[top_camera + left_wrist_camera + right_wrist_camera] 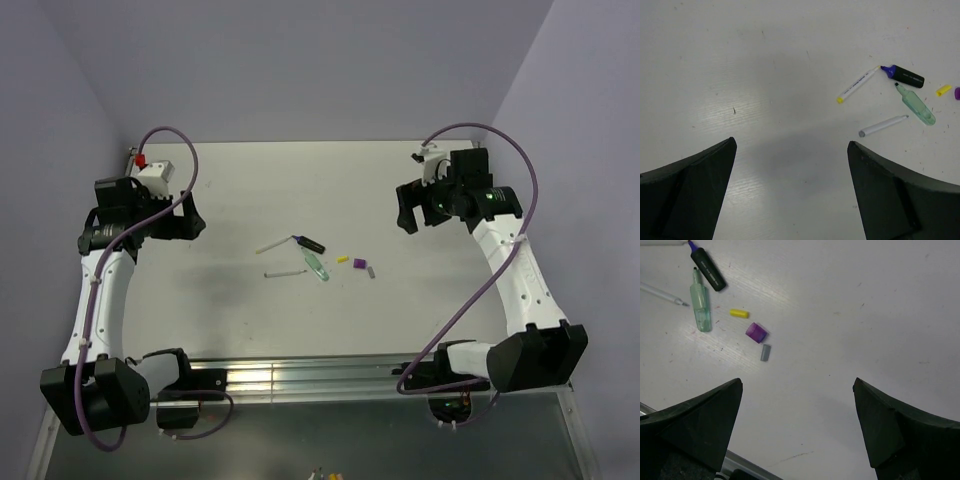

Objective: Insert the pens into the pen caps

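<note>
Four pens lie together mid-table: a black one with a purple tip (pixel 309 243) (pixel 905 76) (pixel 708 269), a pale yellow-white one (pixel 272 246) (pixel 858 85), a grey-white one (pixel 284 272) (pixel 883 125) (pixel 662 293) and a translucent green one (pixel 317 266) (pixel 916 105) (pixel 700 300). Just right of them sit the pen caps: yellow (pixel 343 259) (pixel 739 313), purple (pixel 359 263) (pixel 756 332) and grey (pixel 371 270) (pixel 765 352). My left gripper (pixel 197 223) (pixel 791 142) hangs open well left of the pens. My right gripper (pixel 408 212) (pixel 797 382) hangs open well right of the caps. Both hold nothing.
A white block with a red part (pixel 150 172) sits on top of my left gripper. A metal rail (pixel 300 378) runs along the table's near edge between the arm bases. Purple walls close in the back and both sides.
</note>
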Available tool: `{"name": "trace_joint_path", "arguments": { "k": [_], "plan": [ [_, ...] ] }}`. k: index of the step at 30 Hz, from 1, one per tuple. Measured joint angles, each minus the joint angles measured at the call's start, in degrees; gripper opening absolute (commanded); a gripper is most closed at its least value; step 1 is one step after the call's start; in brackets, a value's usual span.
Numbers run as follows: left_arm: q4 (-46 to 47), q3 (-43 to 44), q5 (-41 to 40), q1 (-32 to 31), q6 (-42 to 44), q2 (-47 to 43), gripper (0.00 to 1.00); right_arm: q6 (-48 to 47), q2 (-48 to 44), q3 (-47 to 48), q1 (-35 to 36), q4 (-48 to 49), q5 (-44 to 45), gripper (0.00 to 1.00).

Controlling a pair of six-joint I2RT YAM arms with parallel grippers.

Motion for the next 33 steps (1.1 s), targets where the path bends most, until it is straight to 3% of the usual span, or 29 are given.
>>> {"name": "trace_joint_path", "arguments": {
  "k": [12, 23, 33],
  "plan": [
    [-3.41, 0.17, 6.27, 0.00, 2.73, 4.35, 0.99, -3.61, 22.03, 21.42, 13.44, -4.92, 5.25, 0.99],
    [-3.45, 0.17, 7.17, -0.13, 2.49, 5.38, 1.00, -4.37, 46.71, 37.00, 22.71, -6.82, 3.32, 0.83],
    [-2.95, 0.13, 8.68, -0.22, 2.43, 7.61, 0.99, -6.14, 52.74, 40.06, 29.57, -7.45, 4.35, 0.76]
  ]
}}
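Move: The black highlighter lies about 27 cm to the right hand's left, 9 cm ahead and some 21 cm below. The green highlighter is about 26 cm left and 2 cm ahead of that hand, the yellow cap 17 cm left and 4 ahead, the purple cap 13 cm left and 2 ahead. From the left hand, the black highlighter is roughly 24 cm to the right, 8 cm ahead and 20 cm below. Towards the black highlighter, the right hand sweeps about 22 cm left past the caps, first forward and slightly up, then sinking to some 12 cm lower and easing back a little. It turns some 30 degrees counter-clockwise, tips its fingers steeper down and narrows them by about a quarter, touching nothing. The left hand, wide open, sinks a few centimetres and drifts slightly right. ##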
